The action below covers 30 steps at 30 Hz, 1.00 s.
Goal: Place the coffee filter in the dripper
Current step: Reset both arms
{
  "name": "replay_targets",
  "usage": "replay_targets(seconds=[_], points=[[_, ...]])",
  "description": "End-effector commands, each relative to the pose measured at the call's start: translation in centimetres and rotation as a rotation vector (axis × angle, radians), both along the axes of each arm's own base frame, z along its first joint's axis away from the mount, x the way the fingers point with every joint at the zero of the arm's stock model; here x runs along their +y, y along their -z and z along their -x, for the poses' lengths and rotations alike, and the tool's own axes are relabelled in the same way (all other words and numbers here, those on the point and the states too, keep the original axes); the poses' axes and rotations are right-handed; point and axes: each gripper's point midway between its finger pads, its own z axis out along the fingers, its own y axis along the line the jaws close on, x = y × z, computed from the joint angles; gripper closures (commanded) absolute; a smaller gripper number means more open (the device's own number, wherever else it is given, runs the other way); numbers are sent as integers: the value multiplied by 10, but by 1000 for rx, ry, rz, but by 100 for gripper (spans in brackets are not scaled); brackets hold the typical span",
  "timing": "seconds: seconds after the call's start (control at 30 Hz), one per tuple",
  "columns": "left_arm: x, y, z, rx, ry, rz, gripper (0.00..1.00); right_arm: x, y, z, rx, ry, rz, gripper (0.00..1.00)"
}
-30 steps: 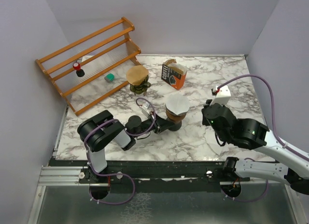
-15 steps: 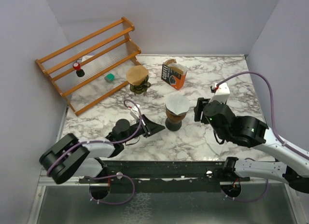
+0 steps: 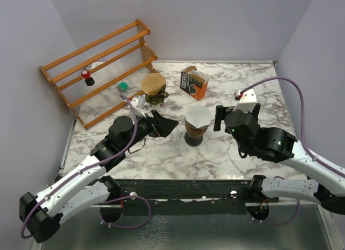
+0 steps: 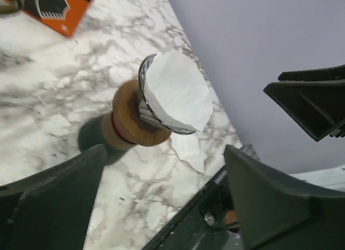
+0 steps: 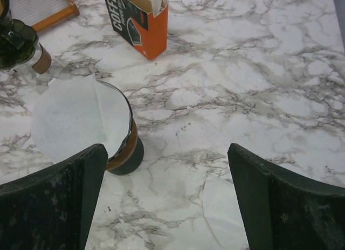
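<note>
A white coffee filter [image 3: 198,115] sits open inside the dripper [image 3: 195,136], a dark cone with a wooden collar standing mid-table. My left gripper [image 3: 164,123] hovers just left of the dripper, open, nothing between its fingers. My right gripper [image 3: 219,117] hangs just right of the dripper, open and empty too. The left wrist view looks down on the filter [image 4: 175,96] in the dripper [image 4: 132,126] beyond the left gripper [image 4: 167,201]. In the right wrist view the filter [image 5: 75,118] and dripper [image 5: 126,147] lie at the left, behind the right gripper [image 5: 167,201].
A second dripper holding a brown filter [image 3: 153,87] stands behind the left gripper. An orange coffee filter box [image 3: 193,82] sits at the back centre. A wooden rack [image 3: 97,67] with small items fills the back left. Walls close in on both sides.
The left arm has let go near the dripper's base, lifted and pulled back left, opening its jaws. The right gripper has opened.
</note>
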Motion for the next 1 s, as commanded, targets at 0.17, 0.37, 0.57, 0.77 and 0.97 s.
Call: replay_targets(seconds=[0.17, 0.37, 0.57, 0.77, 0.97], points=[[21, -41, -23, -208, 18, -463, 1, -9, -17, -53, -46, 38, 77, 0], [40, -75, -61, -275, -80, -592, 1, -57, -1, -97, 54, 149, -20, 0], [94, -77, -100, -216, -246, -580, 1, -86, 1, -104, 61, 219, -75, 0], [135, -68, -109, -169, -417, -543, 1, -80, 9, -96, 89, 159, -89, 0], [159, -62, -90, -279, -516, -549, 1, -72, 11, -75, 28, 36, -107, 0]])
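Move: The dripper with the white filter stands on its stand about 13 cm to the left hand's right, some 2 cm ahead and 11 cm lower. From that hand the green dripper is about 20 cm ahead and 7 cm left, the coffee box 28 cm ahead and 13 cm right, both well below. From the right hand, the white-filter dripper is about 14 cm left, 2 cm ahead and 15 cm lower; the coffee box stands 26 cm ahead and 14 cm left, 22 cm lower. Touching nothing, both hands draw away from the white-filter dripper. The left rises some 8 cm, then swings left and forward towards the green dripper, sinking a little late on; it rolls left side up about 30 degrees, turns counter-clockwise, and its fingers finish opening. The right, fingers still wide, goes forward and right about 9 cm each, turning clockwise and then partly back, and eases back slightly at the end. ##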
